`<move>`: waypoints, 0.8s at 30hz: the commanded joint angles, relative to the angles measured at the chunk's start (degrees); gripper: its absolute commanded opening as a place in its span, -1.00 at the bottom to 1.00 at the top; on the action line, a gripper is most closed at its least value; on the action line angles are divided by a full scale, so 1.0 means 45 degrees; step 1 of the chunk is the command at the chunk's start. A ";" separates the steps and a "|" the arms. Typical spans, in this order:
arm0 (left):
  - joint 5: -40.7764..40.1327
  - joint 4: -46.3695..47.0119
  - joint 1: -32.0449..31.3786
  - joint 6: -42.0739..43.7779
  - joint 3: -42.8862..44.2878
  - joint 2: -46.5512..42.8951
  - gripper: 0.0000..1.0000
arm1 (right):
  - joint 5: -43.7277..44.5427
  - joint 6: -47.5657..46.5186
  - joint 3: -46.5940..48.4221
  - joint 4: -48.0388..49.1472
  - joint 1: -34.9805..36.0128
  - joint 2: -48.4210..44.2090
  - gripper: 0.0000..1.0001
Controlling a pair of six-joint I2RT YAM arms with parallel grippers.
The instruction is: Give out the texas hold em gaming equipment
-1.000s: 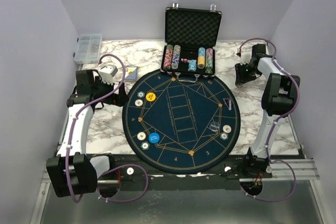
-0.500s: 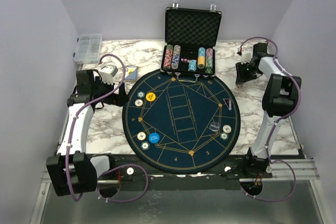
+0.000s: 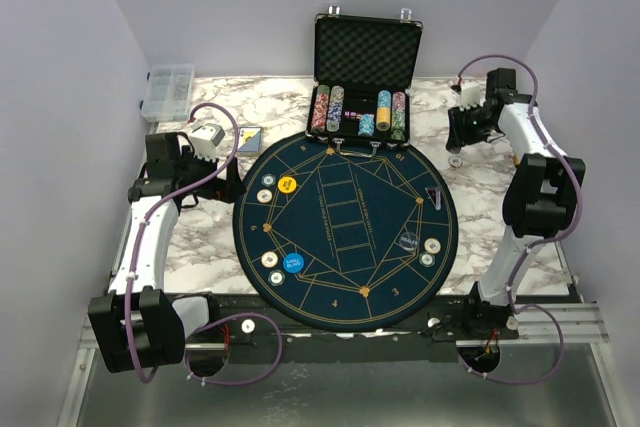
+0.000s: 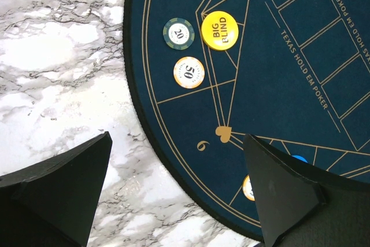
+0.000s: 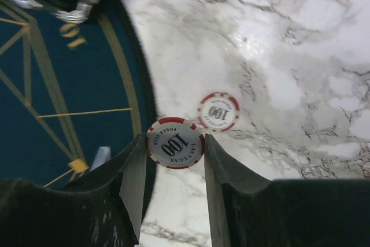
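Note:
My right gripper (image 5: 174, 151) is shut on a white-and-red 100 chip (image 5: 174, 143), held by its edges above the marble just off the mat's right rim. A second 100 chip (image 5: 218, 111) lies flat on the marble just beyond it. In the top view the right gripper (image 3: 462, 137) hangs at the far right, near the case. My left gripper (image 4: 179, 201) is open and empty over the mat's left rim. Ahead of it lie a yellow BIG BLIND disc (image 4: 220, 30), a 20 chip (image 4: 178, 33) and a 50 chip (image 4: 188, 72). A blue disc (image 3: 292, 264) and a dealer button (image 3: 407, 241) lie on the mat.
The round dark-blue mat (image 3: 345, 297) fills the table's middle. An open black case (image 3: 366, 47) with chip stacks stands behind it. A blue card box (image 3: 249, 139) lies at the mat's far left, and a clear compartment box (image 3: 167, 92) sits in the far left corner. Grey walls close both sides.
The right arm has swung further back along the table's right side, carrying the 100 chip, and its jaws narrowed slightly. The left arm has not moved.

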 commanded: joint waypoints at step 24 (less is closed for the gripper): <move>0.0037 -0.0349 -0.0057 -0.0054 0.0226 -0.0291 0.97 | 0.0532 -0.1663 -0.7300 -0.1886 0.3363 -0.6515 -0.24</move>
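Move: The right hand holds one 100 chip, some 7 cm above the marble. The 50 chip on the mat it heads for lies about 23 cm back and 8 cm left, with the 20 chip 3 cm behind it and slightly left, and the dealer button some 7 cm left of it. The card packet is about 9 cm back and 5 cm left of the hand. From the left hand, that 50 chip is about 54 cm right and 10 cm back. Keep the 100 chip pinched and lift the right gripper about 8 cm, swinging it left off the marble and over the mat. Then draw it back, some 19 cm in all, towards the 50 and 20 chips, turning it about 20 degrees counter-clockwise and sinking again to roughly the starting height on the way. ##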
